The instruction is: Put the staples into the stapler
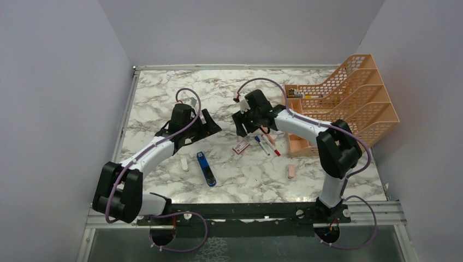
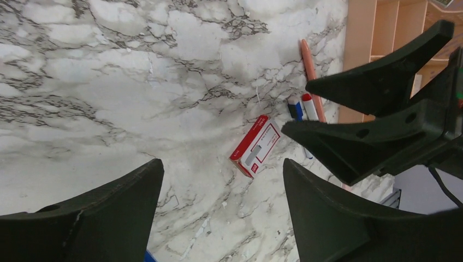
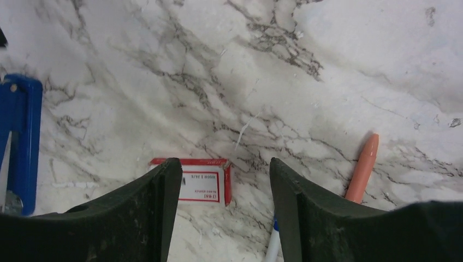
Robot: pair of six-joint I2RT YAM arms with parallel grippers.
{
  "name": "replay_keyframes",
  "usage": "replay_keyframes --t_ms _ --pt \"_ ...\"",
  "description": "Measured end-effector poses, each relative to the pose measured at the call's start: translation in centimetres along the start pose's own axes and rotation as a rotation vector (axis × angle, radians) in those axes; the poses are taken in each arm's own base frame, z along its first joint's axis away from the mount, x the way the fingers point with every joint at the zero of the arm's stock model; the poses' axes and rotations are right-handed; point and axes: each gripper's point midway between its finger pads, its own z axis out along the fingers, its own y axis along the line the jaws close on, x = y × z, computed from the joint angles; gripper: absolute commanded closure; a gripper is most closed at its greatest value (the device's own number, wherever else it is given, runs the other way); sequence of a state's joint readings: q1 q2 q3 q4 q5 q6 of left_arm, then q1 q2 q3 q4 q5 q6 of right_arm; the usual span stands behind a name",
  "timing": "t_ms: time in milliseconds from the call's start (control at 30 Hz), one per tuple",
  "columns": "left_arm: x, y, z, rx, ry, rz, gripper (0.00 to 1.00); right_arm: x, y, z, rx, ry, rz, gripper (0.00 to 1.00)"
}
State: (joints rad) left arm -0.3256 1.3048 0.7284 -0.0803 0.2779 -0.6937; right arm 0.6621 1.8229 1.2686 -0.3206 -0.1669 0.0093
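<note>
The staples' red-and-white box (image 1: 241,146) lies flat on the marble table, closed as far as I can see. In the left wrist view the box (image 2: 255,146) is ahead of my open left gripper (image 2: 222,162), apart from it. In the right wrist view the box (image 3: 205,180) lies below my open right gripper (image 3: 225,164), half hidden by the left finger. The blue stapler (image 1: 206,168) lies near the table's middle, below my left gripper (image 1: 214,129); it also shows at the left edge as the stapler (image 3: 22,142). My right gripper (image 1: 240,128) hovers just behind the box. Both grippers are empty.
A blue-capped pen (image 1: 261,144), a red-capped pen (image 1: 273,148) and a pink pen (image 3: 363,166) lie right of the box. A small white block (image 1: 185,165) and a pink eraser (image 1: 291,172) lie nearer the front. An orange file rack (image 1: 349,98) stands at the right.
</note>
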Motion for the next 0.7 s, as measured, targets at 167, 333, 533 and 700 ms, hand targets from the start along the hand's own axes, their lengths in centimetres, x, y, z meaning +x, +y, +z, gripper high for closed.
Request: replay_keyframes --t_ms 167,333,533,700 --pt "1.7 -0.6 1.8 0.033 0.053 -0.023 0.31 -1.6 -0.9 1.7 0.053 0.001 0.038 0.51" --pt "3.2 -0.9 3.1 0.049 0.086 -0.038 0.35 0.0 -0.6 3.3 0.075 0.061 0.045 0.56" --pt "4.3 -0.5 3.6 0.047 0.103 -0.057 0.37 1.7 -0.4 3.6 0.084 0.112 0.053 0.56" --pt "4.7 -0.3 4.0 0.052 0.106 -0.062 0.37 3.7 -0.6 3.6 0.096 0.162 0.056 0.58"
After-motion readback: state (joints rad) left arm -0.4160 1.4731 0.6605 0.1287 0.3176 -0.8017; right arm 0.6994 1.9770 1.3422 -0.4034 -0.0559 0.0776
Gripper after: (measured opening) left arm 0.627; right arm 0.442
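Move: The staples box lies about 5 cm back from my right hand, 1 cm to its left and 7 cm below it. Around the box, the blue marker is some 8 cm to its right and level with it, the orange crayon 10 cm right and 5 cm farther out, the stapler 13 cm left and 9 cm nearer me. From my left hand the box is about 3 cm back, 11 cm to the right and 11 cm down. I sink my right hand about 5 cm towards the staples box, first swinging it some 2.5 cm forward and then drawing it back as it drops, narrowing the open fingers to under half and bringing the rear finger against the box's far end. My left hand moves right and down, about 4 cm each, towards the box, with its fingers partly closing. ##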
